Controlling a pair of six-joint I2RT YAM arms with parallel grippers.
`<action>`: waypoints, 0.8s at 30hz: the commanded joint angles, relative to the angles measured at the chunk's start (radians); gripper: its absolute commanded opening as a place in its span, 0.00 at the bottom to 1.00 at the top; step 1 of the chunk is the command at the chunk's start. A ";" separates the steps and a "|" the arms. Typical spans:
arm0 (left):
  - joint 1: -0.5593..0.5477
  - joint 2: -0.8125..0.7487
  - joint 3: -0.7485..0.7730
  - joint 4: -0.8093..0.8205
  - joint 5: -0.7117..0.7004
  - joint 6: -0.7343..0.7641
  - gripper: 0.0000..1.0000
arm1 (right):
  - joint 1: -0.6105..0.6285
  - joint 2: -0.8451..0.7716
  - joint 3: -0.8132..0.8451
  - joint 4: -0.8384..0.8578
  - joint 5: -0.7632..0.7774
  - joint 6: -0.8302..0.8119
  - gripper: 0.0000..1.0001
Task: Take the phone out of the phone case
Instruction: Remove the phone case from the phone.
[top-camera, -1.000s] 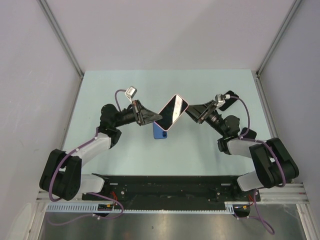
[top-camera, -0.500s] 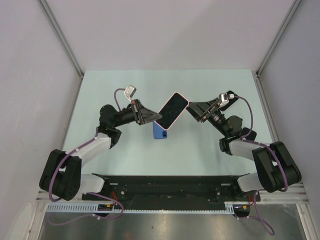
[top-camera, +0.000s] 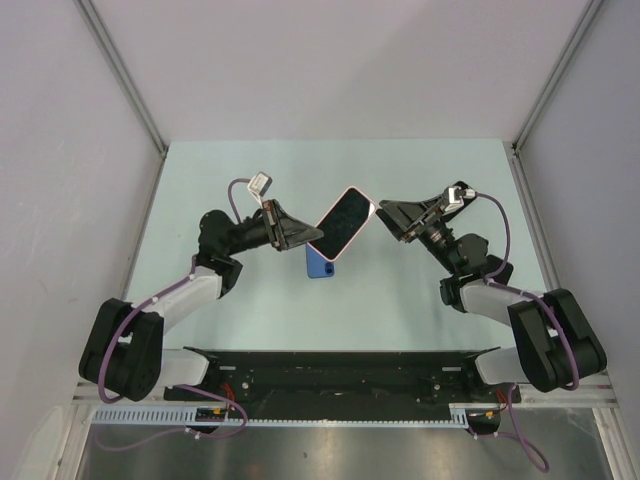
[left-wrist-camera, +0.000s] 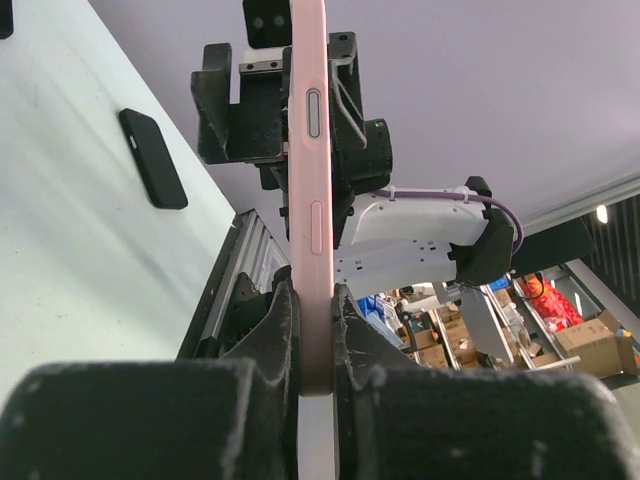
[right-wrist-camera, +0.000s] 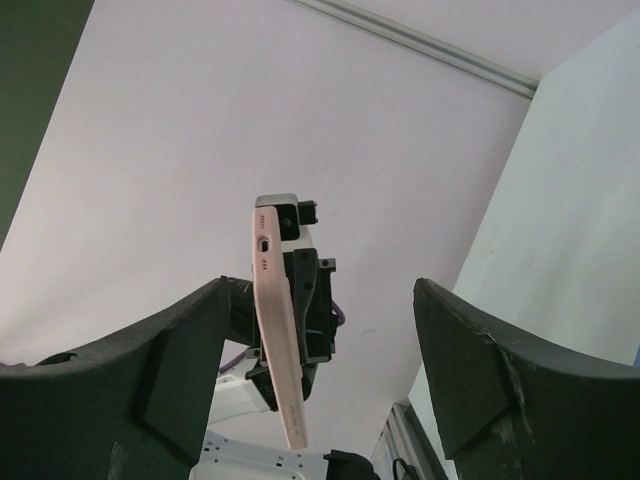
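A phone with a pink edge and a black screen (top-camera: 345, 222) is held in the air above the middle of the table. My left gripper (top-camera: 318, 240) is shut on its lower end; in the left wrist view the pink edge (left-wrist-camera: 308, 150) runs up from between my fingers (left-wrist-camera: 315, 330). My right gripper (top-camera: 385, 215) is open, just right of the phone's upper end. In the right wrist view the phone (right-wrist-camera: 278, 330) shows end-on in the wide gap (right-wrist-camera: 320, 300), close to the left finger, not clamped.
A flat blue phone-shaped thing (top-camera: 320, 264) lies on the pale green table (top-camera: 250, 180) under the held phone; the dark one in the left wrist view (left-wrist-camera: 152, 158) is another, at the table's right side. Grey walls stand on three sides. A black rail (top-camera: 330, 365) runs along the near edge.
My right gripper has drawn back to the right from the phone's upper corner, and its jaws now stand apart. The left gripper and the phone have barely moved.
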 joint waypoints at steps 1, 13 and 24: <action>0.007 -0.021 0.007 0.075 0.004 -0.019 0.00 | -0.002 -0.034 -0.001 0.285 0.025 -0.008 0.78; 0.007 -0.014 0.010 0.108 0.005 -0.042 0.00 | 0.107 0.072 0.090 0.291 -0.021 -0.025 0.67; 0.007 -0.014 0.031 -0.024 0.001 0.043 0.00 | 0.120 0.093 0.131 0.261 -0.024 -0.017 0.00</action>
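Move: The pink phone case, phone inside, is held up by the left fingers. Its middle lies about 8 cm to the right hand's left and 4 cm back, level in height; its nearest corner is only some 3 cm off. From the left hand that middle is roughly 5 cm right and 3 cm ahead. A blue phone lies on the table, about 14 cm left of the right hand, 1 cm back and 19 cm below. The right fingers close from wide open and pinch the far right corner of the pink case, at its charging-port end. To get there the right hand slides left about 4.5 cm, over the corner, easing slightly back and finishing a little higher, with a small counter-clockwise turn. The left hand keeps its pinch on the near left edge and stays in place. ##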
